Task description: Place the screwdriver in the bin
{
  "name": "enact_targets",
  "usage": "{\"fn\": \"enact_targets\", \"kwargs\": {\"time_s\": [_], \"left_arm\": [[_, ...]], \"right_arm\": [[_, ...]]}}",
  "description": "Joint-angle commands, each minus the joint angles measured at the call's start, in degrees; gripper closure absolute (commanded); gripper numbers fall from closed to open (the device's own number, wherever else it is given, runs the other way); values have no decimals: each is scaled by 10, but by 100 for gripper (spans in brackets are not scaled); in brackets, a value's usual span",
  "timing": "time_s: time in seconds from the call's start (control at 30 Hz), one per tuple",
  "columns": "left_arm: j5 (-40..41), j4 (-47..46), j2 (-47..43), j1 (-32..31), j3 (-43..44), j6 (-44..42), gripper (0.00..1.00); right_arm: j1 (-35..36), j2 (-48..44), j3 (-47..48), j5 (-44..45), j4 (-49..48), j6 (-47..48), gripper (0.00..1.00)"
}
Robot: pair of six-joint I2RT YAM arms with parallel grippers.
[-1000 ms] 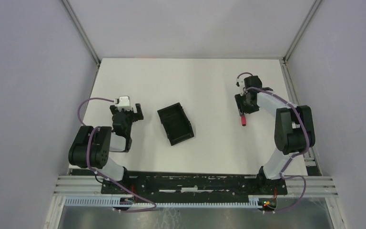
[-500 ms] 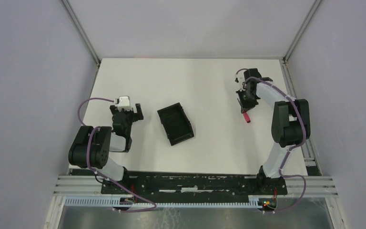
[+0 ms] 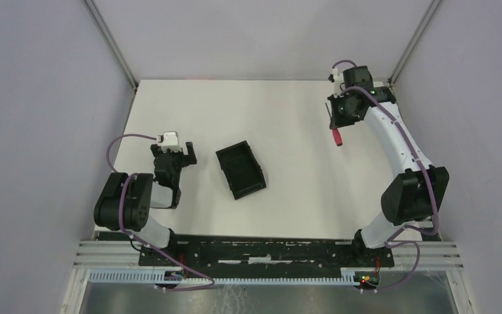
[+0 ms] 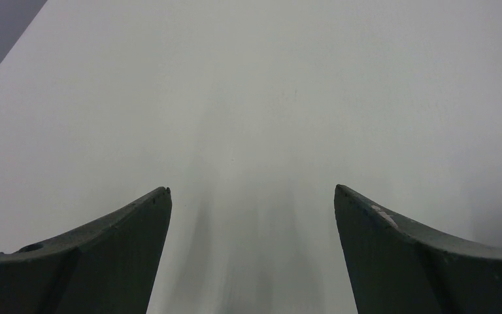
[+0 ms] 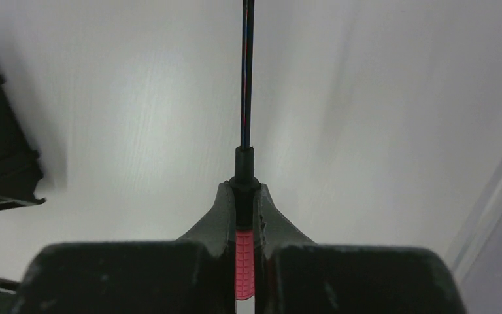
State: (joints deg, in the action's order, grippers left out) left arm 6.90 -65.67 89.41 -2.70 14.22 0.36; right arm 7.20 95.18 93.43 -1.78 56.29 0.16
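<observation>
My right gripper (image 3: 334, 122) is shut on the screwdriver (image 3: 335, 136) and holds it in the air over the far right of the table; its red handle hangs below the fingers. In the right wrist view the red handle (image 5: 244, 263) sits clamped between my fingers and the thin dark shaft (image 5: 246, 78) points straight ahead. The black bin (image 3: 240, 169) lies on the table's middle, well left of that gripper; one corner of it shows at the left edge of the right wrist view (image 5: 0, 163). My left gripper (image 3: 184, 156) is open and empty, left of the bin.
The white table (image 3: 281, 111) is walled by grey panels on the left, back and right. A metal frame post (image 3: 405, 49) stands close to my right arm at the far right corner. The left wrist view shows only bare table (image 4: 255, 98) between the open fingers.
My right gripper has lifted the screwdriver off the table and carried it up and toward the far right corner, the arm stretching out. The left arm and the bin have not moved.
</observation>
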Motion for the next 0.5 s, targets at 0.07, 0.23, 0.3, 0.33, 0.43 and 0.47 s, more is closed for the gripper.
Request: {"fn": "enact_targets", "kwargs": {"time_s": [0.07, 0.23, 0.3, 0.33, 0.43, 0.47], "left_arm": [[-5, -16, -13, 2, 0, 9, 0], [-5, -16, -13, 2, 0, 9, 0], [-5, -16, -12, 2, 0, 9, 0], [-5, -16, -12, 2, 0, 9, 0], [-5, -16, -13, 2, 0, 9, 0], [-5, -16, -13, 2, 0, 9, 0]], "right_arm": [[183, -41, -63, -73, -124, -103, 100], [334, -7, -55, -86, -218, -130, 100], [377, 7, -51, -80, -252, -111, 100], [398, 10, -54, -69, -273, -97, 100], [439, 35, -57, -32, -299, -35, 100], [445, 45, -60, -20, -306, -27, 100]]}}
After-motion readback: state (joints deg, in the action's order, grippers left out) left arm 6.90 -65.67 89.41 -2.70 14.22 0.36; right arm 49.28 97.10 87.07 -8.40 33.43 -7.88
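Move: The bin's middle is about 34 cm to the left of my right hand, some 7 cm nearer my base and roughly 17 cm lower; the screwdriver is already pinched in my right fingers, clear of the table. Beyond the bin stands my left gripper, about 25 cm farther left than the bin and some 7 cm farther out. From my left hand the bin lies about 25 cm to the right, 7 cm back and 5 cm below. I sweep my right hand quickly left, about 31 cm, drawing it back some 11 cm as it goes and staying level, to carry the screwdriver across the open table to above the bin. On the way my wrist swings counter-clockwise by some 40 degrees and rolls a little, left side rising, while my fingers stay shut around the screwdriver where handle meets shaft. ##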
